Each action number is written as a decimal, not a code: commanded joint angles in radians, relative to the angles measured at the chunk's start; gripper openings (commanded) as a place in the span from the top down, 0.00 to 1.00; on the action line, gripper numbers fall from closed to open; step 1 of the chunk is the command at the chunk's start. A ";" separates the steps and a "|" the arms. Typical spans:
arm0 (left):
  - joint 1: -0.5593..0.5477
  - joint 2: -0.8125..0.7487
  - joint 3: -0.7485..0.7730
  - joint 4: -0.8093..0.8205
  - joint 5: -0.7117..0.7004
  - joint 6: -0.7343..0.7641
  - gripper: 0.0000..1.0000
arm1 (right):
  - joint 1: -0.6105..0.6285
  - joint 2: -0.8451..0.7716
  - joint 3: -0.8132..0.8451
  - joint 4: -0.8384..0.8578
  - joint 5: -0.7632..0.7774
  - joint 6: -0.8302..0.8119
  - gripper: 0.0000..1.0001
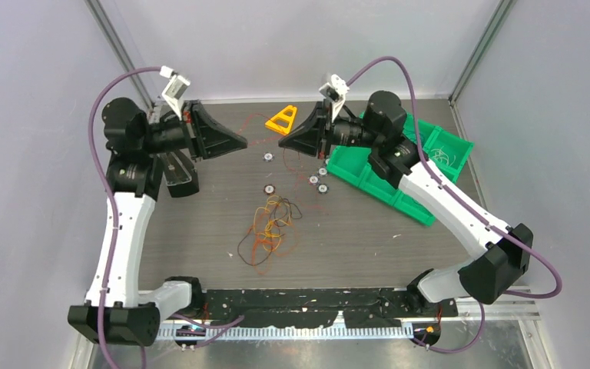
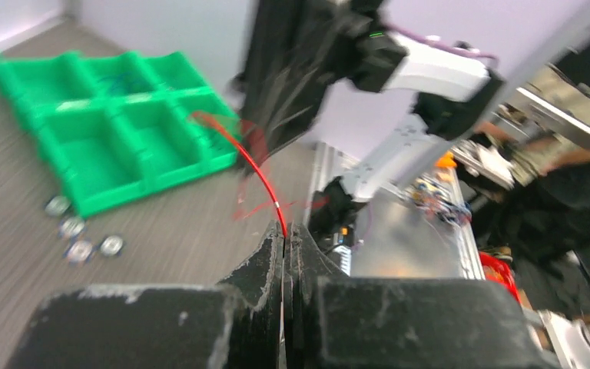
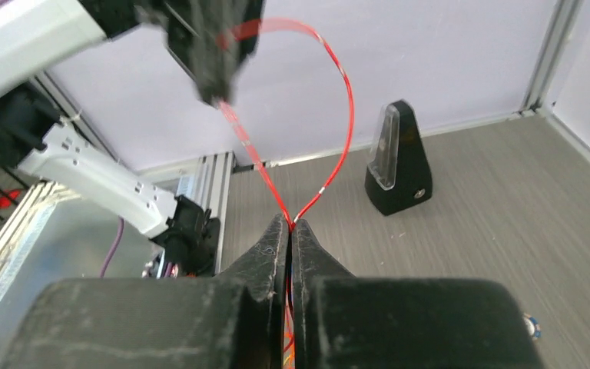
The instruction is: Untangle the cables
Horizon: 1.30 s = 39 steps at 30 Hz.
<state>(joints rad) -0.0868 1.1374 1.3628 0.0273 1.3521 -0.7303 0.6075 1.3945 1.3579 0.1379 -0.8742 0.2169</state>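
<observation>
The cables [image 1: 270, 224] lie as a loose tangle of orange, red, yellow and dark wires on the table in front of both arms. One red wire [image 3: 350, 100] is lifted out of it and arcs between the two grippers at the back of the table. My left gripper [image 2: 284, 229] is shut on one part of this red wire [image 2: 252, 165]. My right gripper [image 3: 290, 224] is shut on another part, with two red strands leaving its tips. In the top view the left gripper [image 1: 243, 142] and right gripper [image 1: 281, 146] face each other, a short gap apart.
A green compartment tray [image 1: 399, 173] lies at the back right under the right arm. An orange triangle [image 1: 283, 119] stands behind the grippers. Small round discs [image 1: 267, 188] are scattered between tray and tangle. A black wedge-shaped block [image 3: 396, 161] stands by the left arm.
</observation>
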 commanded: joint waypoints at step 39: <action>-0.038 -0.077 0.176 -0.625 -0.363 0.501 0.27 | -0.022 -0.009 0.215 -0.541 0.169 -0.478 0.95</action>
<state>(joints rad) -0.0704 1.0027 1.4967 -0.5369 1.0584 -0.2375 0.5705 1.4143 1.5539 -0.3641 -0.7261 -0.2028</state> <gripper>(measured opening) 0.734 0.068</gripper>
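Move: Both hands already grip one red cable, looped between them high above the table; the right gripper lies some 6 cm to the left hand's right, about 3 cm farther out and slightly lower. From the left hand, the cable tangle is roughly 45 cm below, 4 cm right and 2 cm back; from the right hand, 40 cm below, 2 cm left and 6 cm back. From the left hand, the yellow triangle lies about 29 cm ahead, 6 cm right. The left hand, still pinching the red loop, sinks about 10 cm, swinging out leftward and then in to the right, opens wide and backs off left and up, tipping up and turning counter-clockwise. The right hand keeps its pinch throughout, climbing some 11 cm and rolling its fingers up, then sinking about 13 cm and drifting right and forward as they tip downward. ##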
